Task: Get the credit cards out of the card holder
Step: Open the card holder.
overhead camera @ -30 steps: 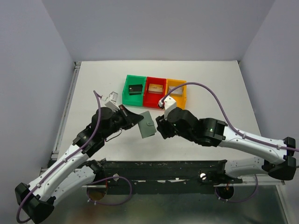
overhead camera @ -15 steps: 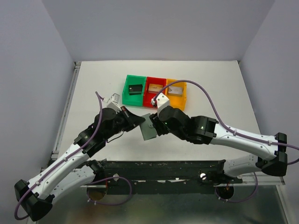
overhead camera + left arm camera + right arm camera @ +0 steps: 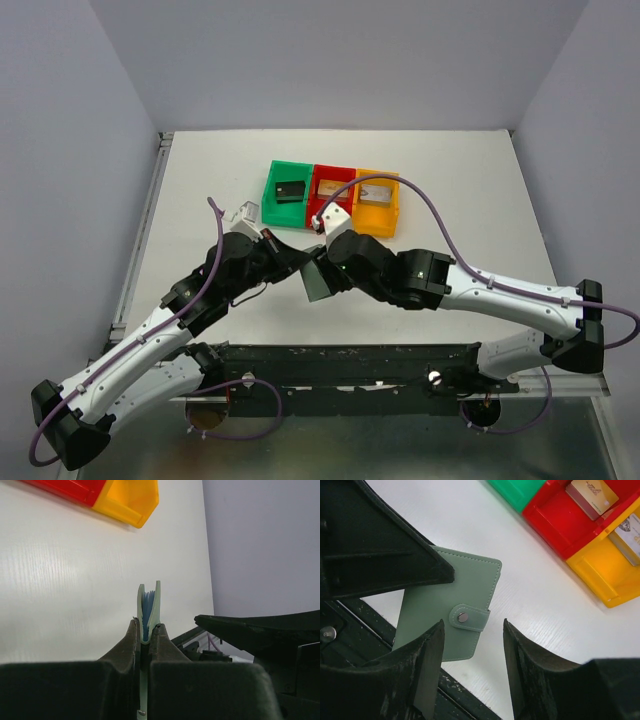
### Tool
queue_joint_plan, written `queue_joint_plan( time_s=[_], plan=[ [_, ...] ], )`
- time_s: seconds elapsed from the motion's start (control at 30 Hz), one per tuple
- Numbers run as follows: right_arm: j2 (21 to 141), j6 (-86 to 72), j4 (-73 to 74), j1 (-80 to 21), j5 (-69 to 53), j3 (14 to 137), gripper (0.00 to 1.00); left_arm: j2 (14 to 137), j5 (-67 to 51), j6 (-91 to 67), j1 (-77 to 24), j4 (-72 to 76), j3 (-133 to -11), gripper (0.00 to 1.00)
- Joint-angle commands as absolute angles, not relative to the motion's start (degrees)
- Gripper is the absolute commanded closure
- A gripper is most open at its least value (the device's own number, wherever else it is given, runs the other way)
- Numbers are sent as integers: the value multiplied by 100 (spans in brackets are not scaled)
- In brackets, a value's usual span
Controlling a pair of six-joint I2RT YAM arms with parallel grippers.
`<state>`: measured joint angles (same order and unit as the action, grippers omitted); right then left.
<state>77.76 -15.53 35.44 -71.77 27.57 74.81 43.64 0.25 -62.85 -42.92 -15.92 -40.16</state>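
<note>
The card holder [image 3: 318, 281], pale grey-green, hangs above the table with my left gripper [image 3: 296, 262] shut on one edge. From the left wrist it shows edge-on [image 3: 149, 607] between the closed fingers [image 3: 146, 630], blue inside. Its snap strap [image 3: 469, 617] is fastened. My right gripper [image 3: 472, 625] is open just beside the holder, with the strap end showing between its fingers; I see no contact. Credit cards lie in the bins: a black one [image 3: 291, 190], a golden-tan one [image 3: 592, 495] and a silvery one [image 3: 630, 535].
Green bin [image 3: 272, 205], red bin [image 3: 330, 215] and yellow bin [image 3: 378, 222] stand in a row just beyond the grippers. A black rail [image 3: 340, 360] runs along the table's near edge under the holder. Both arms meet at mid-table.
The right gripper has swung left and forward, from beside the holder's right edge to right up against it, staying open. The left gripper still holds the holder, nearly still.
</note>
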Motion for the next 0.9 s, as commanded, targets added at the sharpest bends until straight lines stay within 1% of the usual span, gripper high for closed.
queue_joint_plan(
  time_s=[0.0, 0.23, 0.4, 0.47, 0.63, 0.87],
  plan=[
    [7980, -1547, 3568, -7242, 2654, 7655, 41, 4342, 211, -6311, -4359, -1538, -4192, 100],
    [8174, -1591, 3682, -7242, 2742, 7708, 42, 4315, 193, -6319, -4412, -1485, -4245, 100],
    [8270, -1626, 3805, -7242, 2874, 7778, 45, 4254, 185, -6337, -4473, -1433, -4219, 100],
    [8314, -1635, 3858, -7242, 2909, 7796, 49, 4228, 193, -6346, -4474, -1433, -4193, 100],
    [8411, -1714, 4016, -7233, 2988, 7831, 65, 4149, 202, -6363, -4491, -1424, -4157, 100],
    [8473, -1801, 4175, -7242, 3146, 7813, 76, 4104, 220, -6372, -4500, -1415, -4122, 100]
  ],
)
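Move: The snap tab of the card holder is close in front of the right fingertips, about 2 cm left, 1 cm ahead and 2 cm below the right hand. From the same hand, the red box is roughly 26 cm ahead, 3 cm right and the yellow box 25 cm ahead, 14 cm right, both some 20 cm lower. From the left hand, pinching the holder's corner, the tab lies about 3 cm right, 1 cm back and 3 cm down. The right hand sinks about 2 cm, easing left to the tab, fingers half-closing; the left keeps pinching the holder. ##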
